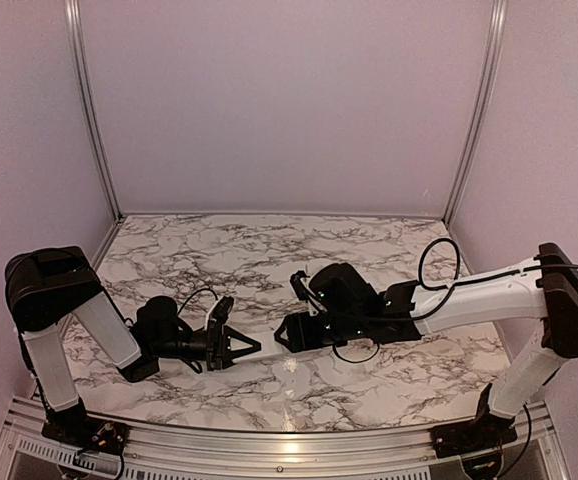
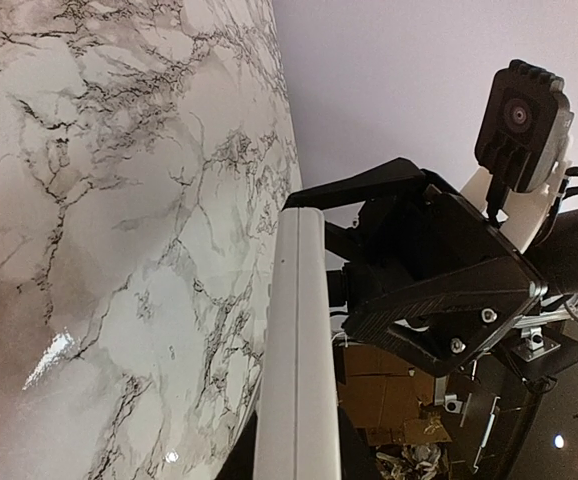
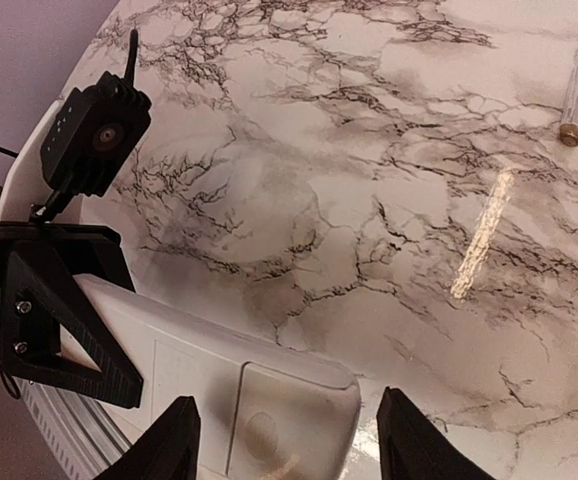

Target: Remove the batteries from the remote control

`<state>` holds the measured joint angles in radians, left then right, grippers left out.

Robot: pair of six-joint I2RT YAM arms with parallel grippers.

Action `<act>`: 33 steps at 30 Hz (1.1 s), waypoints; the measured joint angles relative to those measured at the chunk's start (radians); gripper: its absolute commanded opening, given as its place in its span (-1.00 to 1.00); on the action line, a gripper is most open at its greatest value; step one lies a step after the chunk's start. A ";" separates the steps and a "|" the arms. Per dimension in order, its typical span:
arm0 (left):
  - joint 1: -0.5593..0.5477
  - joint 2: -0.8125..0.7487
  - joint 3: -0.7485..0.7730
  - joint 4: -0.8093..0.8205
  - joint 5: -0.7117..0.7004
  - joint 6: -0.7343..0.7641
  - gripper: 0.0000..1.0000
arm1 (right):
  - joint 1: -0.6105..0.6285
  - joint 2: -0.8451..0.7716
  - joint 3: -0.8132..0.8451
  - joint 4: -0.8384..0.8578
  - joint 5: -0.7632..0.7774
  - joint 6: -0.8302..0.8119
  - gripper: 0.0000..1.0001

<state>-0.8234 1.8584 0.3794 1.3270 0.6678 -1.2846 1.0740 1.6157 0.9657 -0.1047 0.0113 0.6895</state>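
The white remote control hangs low over the marble table, held between my two grippers. My left gripper is shut on one end of it; in the left wrist view the remote control runs up out of the left gripper as a long white bar. My right gripper is open, and its dark fingertips stand on either side of the other end. The remote control shows a closed rectangular cover there, between the fingers of the right gripper. The batteries are hidden.
A long thin grey rod with a gold tip lies on the marble table far from the grippers. Purple walls and metal corner rails close in the back and sides. The left arm's wrist camera is close to the right gripper.
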 measured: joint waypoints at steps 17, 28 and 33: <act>0.000 -0.002 -0.001 0.000 0.005 -0.010 -1.00 | 0.000 0.000 -0.024 0.026 -0.008 0.000 -0.08; 0.000 -0.002 -0.005 -0.002 0.012 -0.014 -1.00 | 0.000 0.000 -0.043 0.056 -0.033 0.015 -0.24; 0.000 -0.003 -0.009 -0.005 0.016 -0.015 -1.00 | 0.000 -0.004 -0.056 0.066 -0.033 0.021 -0.34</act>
<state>-0.8230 1.8553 0.3702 1.3216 0.6834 -1.2999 1.0740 1.6115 0.9092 -0.0383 -0.0216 0.7105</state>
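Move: Under the right hand's half-open fingers, about 1 cm below and 1 cm to the left of the point between them, is the remote control's battery cover. The left gripper, which grips the remote's other end, stands some 9 cm to the right hand's left and 1 cm back. From the left hand the cover lies about 8 cm to the right, level in height and 1 cm ahead. A thin pointed tool lies on the table roughly 24 cm ahead of the right hand and 4 cm to its right. Closing the right fingers part way over the battery cover, the right hand sinks about 1 cm and eases back a little over half a centimetre. One fingertip comes in over the cover's thumb dimple, the other up to the remote's free end, with hardly any turn of the wrist. The left hand stays put and keeps its pinch on the remote. ##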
